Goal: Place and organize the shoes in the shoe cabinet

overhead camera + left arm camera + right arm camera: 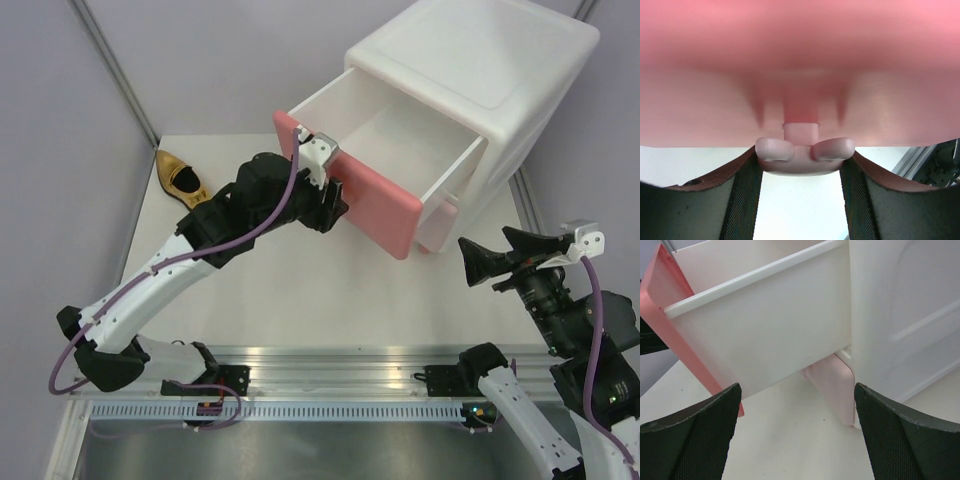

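The white shoe cabinet [500, 70] stands at the back right, with its upper drawer [400, 140] pulled out and nothing showing inside. My left gripper [333, 188] is at the pink drawer front [375, 205]. In the left wrist view its fingers [740, 200] press both sides of the pale bunny knob [805, 156]. One gold shoe [180, 178] lies at the table's back left corner; no other shoes show. My right gripper [486, 242] hovers open to the right of the drawer, facing the drawer's white side [765, 330] and the lower pink front [832, 385].
The left arm's dark wrist and forearm [250, 205] stretch across the table [300, 300] between the gold shoe and the drawer. A metal rail [330, 365] runs along the near edge. Purple walls close in the left and back.
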Controlling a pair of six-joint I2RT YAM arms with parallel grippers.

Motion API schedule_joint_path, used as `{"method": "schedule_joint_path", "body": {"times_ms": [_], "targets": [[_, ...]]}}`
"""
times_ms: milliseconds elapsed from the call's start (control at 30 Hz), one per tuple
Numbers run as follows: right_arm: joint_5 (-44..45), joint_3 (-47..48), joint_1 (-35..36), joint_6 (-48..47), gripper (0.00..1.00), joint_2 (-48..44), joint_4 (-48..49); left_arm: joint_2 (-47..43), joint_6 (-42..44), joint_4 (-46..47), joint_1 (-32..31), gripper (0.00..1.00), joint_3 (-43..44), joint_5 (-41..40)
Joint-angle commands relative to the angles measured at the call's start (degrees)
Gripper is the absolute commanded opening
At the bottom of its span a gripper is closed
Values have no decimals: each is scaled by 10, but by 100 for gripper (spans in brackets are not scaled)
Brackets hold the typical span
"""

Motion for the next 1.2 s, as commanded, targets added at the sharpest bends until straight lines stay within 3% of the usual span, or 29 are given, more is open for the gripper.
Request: {"method": "schedule_joint_path", "body": {"times_ms": [0, 500, 700, 733, 833, 933, 1167], "targets": [[9, 5, 1, -10, 98, 10, 34, -37, -25, -21, -3, 27, -11, 29], [-2, 3, 0, -8, 98, 19, 45, -59, 11, -61, -3, 31, -13, 22], [-7, 3, 0, -6, 98, 21, 48, -62, 8, -61, -3, 69, -4, 15], [-7, 3, 0, -6, 98, 22, 48, -65, 8, -63, -3, 79, -4, 15], [-7, 5, 0, -7, 98, 24, 48, -73, 6, -65, -3, 93, 3, 14], [-8, 8, 0, -9, 98, 27, 47, -80, 5, -66, -3, 100, 15, 17], [-7, 9, 0, -9, 98, 31, 51, -126, 32, -79, -3, 100, 53, 38]]}}
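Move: At the left hand, the bunny knob of the upper drawer is already between the fingers. The cabinet body stands about 24 cm ahead and 24 cm to the right, its middle some 8 cm lower. On the table roughly 25 cm below, one gold shoe lies about 24 cm ahead and 10 cm left, the other about 24 cm ahead and 42 cm left. From the right hand the knob is some 9 cm ahead, 26 cm left and slightly lower. Drawing the already open upper drawer out the last bit, the left hand eases back and to its left by 2 to 3 cm, sinking about 1 cm, still holding the bunny knob. Then the fingers spread from partly shut to wide open, let go of the knob, and the hand backs off further the same way while rising about 5 cm. ##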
